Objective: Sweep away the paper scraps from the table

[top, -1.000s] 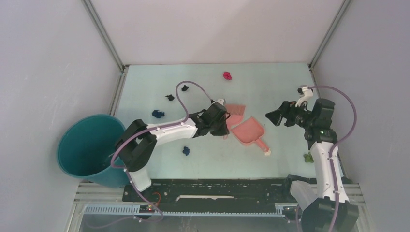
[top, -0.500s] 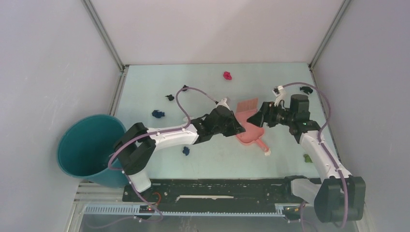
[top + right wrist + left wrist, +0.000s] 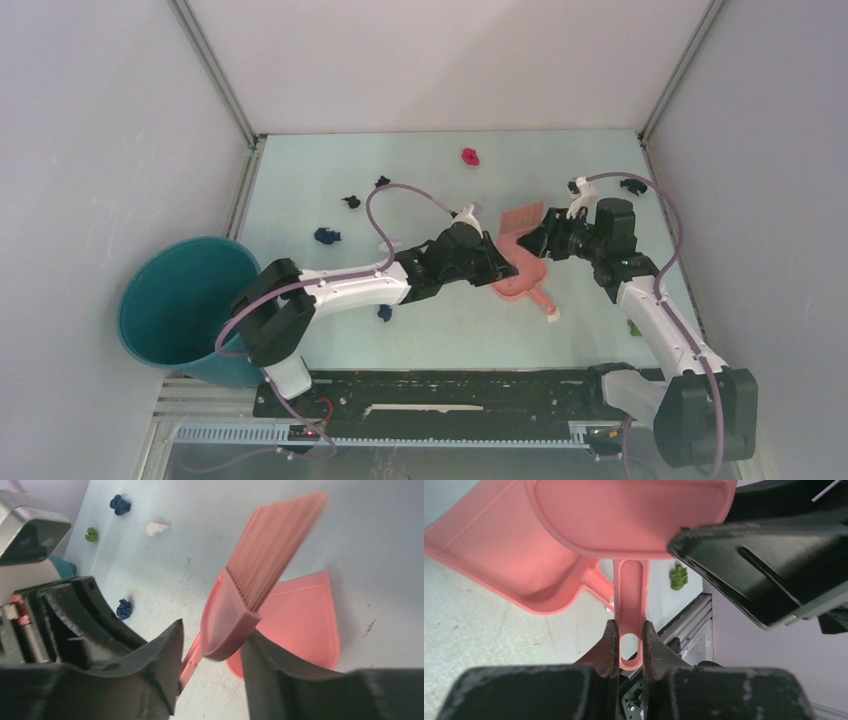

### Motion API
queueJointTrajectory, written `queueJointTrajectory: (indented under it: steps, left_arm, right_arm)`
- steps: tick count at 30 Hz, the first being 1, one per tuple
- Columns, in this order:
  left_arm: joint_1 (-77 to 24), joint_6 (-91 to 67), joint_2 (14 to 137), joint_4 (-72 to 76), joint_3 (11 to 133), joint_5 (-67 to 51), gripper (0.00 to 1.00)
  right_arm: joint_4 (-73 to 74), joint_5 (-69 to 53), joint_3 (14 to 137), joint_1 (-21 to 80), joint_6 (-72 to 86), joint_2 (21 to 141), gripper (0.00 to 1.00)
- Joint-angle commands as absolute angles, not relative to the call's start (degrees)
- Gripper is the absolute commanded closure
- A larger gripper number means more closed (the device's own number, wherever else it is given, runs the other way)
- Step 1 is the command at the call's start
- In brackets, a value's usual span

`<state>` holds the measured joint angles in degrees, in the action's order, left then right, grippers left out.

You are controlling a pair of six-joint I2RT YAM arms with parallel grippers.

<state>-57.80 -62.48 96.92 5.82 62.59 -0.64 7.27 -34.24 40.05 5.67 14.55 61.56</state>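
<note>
My left gripper (image 3: 500, 262) (image 3: 629, 640) is shut on the thin handle of the salmon-pink brush (image 3: 630, 595). It holds the brush above the matching dustpan (image 3: 520, 282) (image 3: 509, 555) on the table (image 3: 420, 160). My right gripper (image 3: 530, 243) (image 3: 214, 630) straddles the brush head (image 3: 230, 625). One finger touches the head and a gap shows at the other. Paper scraps lie scattered: magenta (image 3: 469, 156), black (image 3: 351, 201), dark blue (image 3: 326, 236) (image 3: 123, 608), green (image 3: 678, 576) and white (image 3: 157, 528).
A round teal bucket (image 3: 185, 305) stands off the table's left near corner. A black scrap (image 3: 631, 185) lies by the right rail and a dark blue one (image 3: 384, 312) under the left arm. Grey walls enclose the table on three sides.
My right arm swung left to the brush, and its jaws narrowed around the brush head. My left arm carried the brush rightward over the dustpan.
</note>
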Motion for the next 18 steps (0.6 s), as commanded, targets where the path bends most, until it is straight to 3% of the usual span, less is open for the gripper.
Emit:
queueJointTrajectory:
  steps: [1,3,5,10,12,18]
  left_arm:
    - [-59.1,-62.9,93.0,9.9,65.4,-0.2,1.0]
    - [-59.2,-61.9,93.0,9.9,65.7,-0.5,1.0]
    - [-59.2,-60.7,93.4,9.0,66.2,-1.6,0.97]
    - [-59.2,-49.8,90.7,-2.6,68.5,-0.5,0.47]
    - [-59.3,-42.5,87.6,-9.3,68.6,2.8,0.4]
    - [-59.4,-25.1,78.1,-21.9,68.6,6.7,0.29]
  right_arm:
    - [4.1,-32.8,39.9,5.3,14.7,60.6,0.54]
    - [3.5,-35.8,39.9,5.1,14.3,60.9,0.69]
    - [2.8,-38.7,39.9,4.4,13.4,60.7,0.98]
    - [4.8,-52.8,39.9,-0.9,5.8,58.9,1.0]
    - [6.5,-59.3,39.9,-2.6,2.5,58.3,1.0]
    - [13.5,-73.5,41.5,-3.4,-6.4,58.1,1.0]
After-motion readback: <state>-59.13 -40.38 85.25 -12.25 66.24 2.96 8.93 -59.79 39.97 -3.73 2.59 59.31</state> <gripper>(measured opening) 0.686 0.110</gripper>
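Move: My left hand holds the brush by its handle end; the waiting fingers of my right hand are about 5 cm ahead and 3 cm to its right. From my right hand the brush's middle, by the neck, is level and only some 2 cm left. The dustpan lies about 13 cm below my left hand, 6 cm ahead and 5 cm right; the white scrap by its handle is roughly 12 cm right and 3 cm back. I hand the brush over in the air: my right fingers, half open around the handle just below the head, close and pinch it, and then my left fingers open and let go of the handle end. My left hand draws off left and up, about 5 cm each way, tilting back some 20 degrees, while my right lifts the brush about 3 cm, draws it back as much and turns counter-clockwise. ##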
